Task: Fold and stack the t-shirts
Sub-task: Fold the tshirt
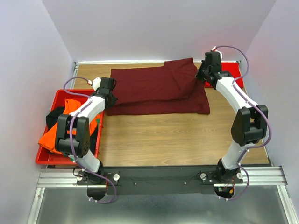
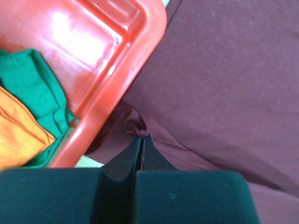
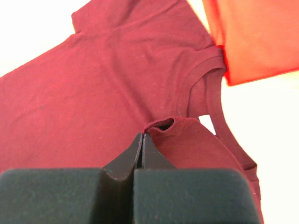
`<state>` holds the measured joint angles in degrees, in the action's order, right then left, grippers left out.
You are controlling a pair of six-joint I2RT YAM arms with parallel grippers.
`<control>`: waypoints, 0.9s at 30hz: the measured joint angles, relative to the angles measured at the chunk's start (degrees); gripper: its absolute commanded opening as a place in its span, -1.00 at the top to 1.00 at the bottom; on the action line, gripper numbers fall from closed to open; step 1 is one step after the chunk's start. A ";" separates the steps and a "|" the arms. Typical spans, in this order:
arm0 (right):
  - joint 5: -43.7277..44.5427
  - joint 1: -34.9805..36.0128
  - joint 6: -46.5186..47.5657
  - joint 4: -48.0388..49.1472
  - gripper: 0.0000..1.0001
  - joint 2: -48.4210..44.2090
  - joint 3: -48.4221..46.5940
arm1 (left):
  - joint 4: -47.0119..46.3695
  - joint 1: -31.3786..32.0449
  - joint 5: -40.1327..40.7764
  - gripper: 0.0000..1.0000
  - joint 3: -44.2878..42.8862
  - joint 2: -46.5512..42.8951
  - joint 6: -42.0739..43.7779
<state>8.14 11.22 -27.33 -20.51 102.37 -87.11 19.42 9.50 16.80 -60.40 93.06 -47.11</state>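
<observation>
A dark maroon t-shirt [image 1: 159,91] lies across the back of the table, its near side being folded over the far part. My left gripper [image 1: 112,98] is at its left edge, beside the tray. In the left wrist view the left gripper [image 2: 141,136] is shut on a small pucker of the maroon t-shirt [image 2: 224,70]. My right gripper [image 1: 200,76] is at the shirt's right end. In the right wrist view the right gripper [image 3: 142,134] is shut on a raised fold of the maroon t-shirt [image 3: 93,84] next to the collar. A bright red cloth [image 3: 252,37] lies just beyond.
A red plastic tray [image 1: 60,95] sits at the table's left edge, holding orange cloth [image 1: 51,137] and black cloth [image 1: 53,116]. In the left wrist view the tray rim [image 2: 117,93] touches the maroon shirt, with green cloth [image 2: 37,84] inside. White walls enclose the table.
</observation>
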 measured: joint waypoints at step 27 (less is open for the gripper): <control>-0.11 -2.21 -0.02 0.11 0.92 7.26 -3.78 | -1.53 -1.88 -1.79 0.00 -3.06 3.08 3.26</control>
<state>8.03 9.02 -27.35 -20.40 109.62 -90.89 17.89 7.62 15.00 -63.46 96.14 -43.86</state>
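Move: The right hand holds the maroon shirt's lifted near shoulder roughly 12 cm above the table. The far sleeve, where the fold is heading, lies about 8 cm ahead of it and 5 cm left; the folded red shirt is some 13 cm right and 5 cm ahead. The left hand pinches the near hem corner low down, with the far hem corner about 14 cm ahead and 1 cm left, and the red bin's middle roughly 16 cm left and 12 cm back. Sidling just over 1 cm right first, the right hand then sinks about 3.5 cm and eases forward 2.5 cm, keeping its pinch and carrying its end of the lifted layer down towards the far sleeve. The left hand creeps about 2 cm forward, low over the cloth beside the bin, and towards the end opens its fingers roughly halfway, letting go of the hem corner. ##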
